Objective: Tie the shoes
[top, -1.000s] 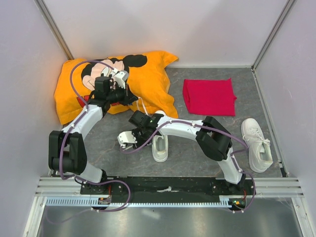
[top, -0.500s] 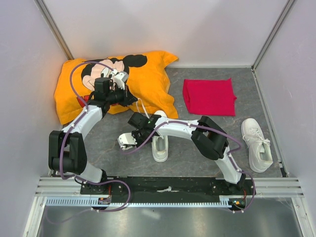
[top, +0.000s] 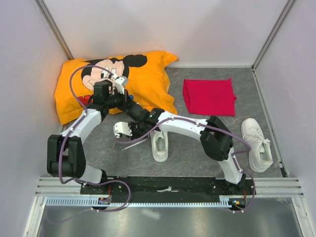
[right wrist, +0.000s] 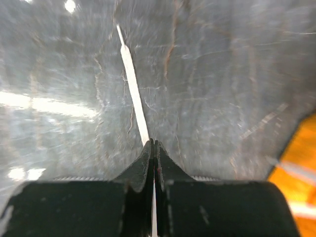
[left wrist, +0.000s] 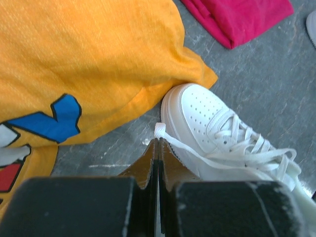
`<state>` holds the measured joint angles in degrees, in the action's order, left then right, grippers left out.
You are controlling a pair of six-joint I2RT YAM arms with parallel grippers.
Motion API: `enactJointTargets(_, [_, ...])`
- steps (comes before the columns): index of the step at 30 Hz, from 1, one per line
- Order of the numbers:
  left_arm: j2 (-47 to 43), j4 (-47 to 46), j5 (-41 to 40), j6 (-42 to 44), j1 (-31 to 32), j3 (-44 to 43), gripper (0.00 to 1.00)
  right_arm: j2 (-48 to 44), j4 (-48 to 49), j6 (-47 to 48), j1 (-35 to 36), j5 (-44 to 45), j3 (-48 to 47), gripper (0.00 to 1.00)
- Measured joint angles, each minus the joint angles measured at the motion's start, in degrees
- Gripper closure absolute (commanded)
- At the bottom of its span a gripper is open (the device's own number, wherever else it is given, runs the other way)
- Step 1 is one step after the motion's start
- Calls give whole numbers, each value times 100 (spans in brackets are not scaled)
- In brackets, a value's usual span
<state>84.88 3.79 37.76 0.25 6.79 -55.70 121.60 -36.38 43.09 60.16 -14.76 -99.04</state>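
Note:
One white shoe point(top: 159, 145) lies mid-floor, its toe against the orange pillow point(top: 148, 79); in the left wrist view the same shoe point(left wrist: 212, 126) has loose laces. My left gripper point(left wrist: 159, 141) is shut on the end of one lace point(left wrist: 183, 146), which runs taut back to the shoe. In the top view the left gripper point(top: 127, 98) sits at the pillow's edge. My right gripper point(right wrist: 152, 143) is shut above the other lace point(right wrist: 131, 74), whose free end stretches ahead over the floor. The right gripper point(top: 124, 137) is left of the shoe. A second shoe point(top: 256, 143) lies far right.
A folded red cloth point(top: 209, 96) lies at the back right of the grey floor. The orange pillow fills the back left corner. Pale walls close in on three sides. The right arm reaches across the shoe, close under the left arm's wrist.
The right gripper has closed and shifted up and to the left. The left gripper stayed shut and barely moved.

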Motion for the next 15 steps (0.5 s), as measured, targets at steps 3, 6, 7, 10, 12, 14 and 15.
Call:
enactJointTargets(3, [-306,131,0,295,-74,203,98,-435,-68,-341,-24,-52,2,100])
enactJointTargets(6, [-616,229,11,527,-210,415,99,-992,-48,-562,-68,-146,177,77])
enactJointTargets(7, [-684,260,17,575,-258,474,98,-1165,-39,-608,-87,-162,269,71])
enactJointTargets(10, [-739,369,33,664,-372,560,99,-1379,-33,-553,-133,-166,398,60])
enactJointTargets(12, [-723,396,52,669,-402,570,99,-1189,-107,-468,-153,-166,284,55])
enactJointTargets(14, [-713,393,127,664,-407,570,99,-813,-227,-378,-153,-164,26,50])
enactJointTargets(15, [-686,385,157,662,-407,566,98,-597,-264,-326,-151,-164,-111,50])
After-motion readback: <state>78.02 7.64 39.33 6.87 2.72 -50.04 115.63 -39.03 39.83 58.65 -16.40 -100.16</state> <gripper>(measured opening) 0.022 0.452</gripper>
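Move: The right hand is at the lace by the shoe, whose loose end lies on the table about 8 cm to the left, 6 cm back and 6 cm below; the shoe stands some 10 cm to its right, about level fore and aft. From the left hand, which already holds the other lace end, the shoe is about 13 cm right, 14 back and 11 below, and the orange cloth 10 left, 8 ahead and 13 below. Right hand lifts about 9 cm, half-opening, then sinks; left draws its lace about 4 cm left and back. ##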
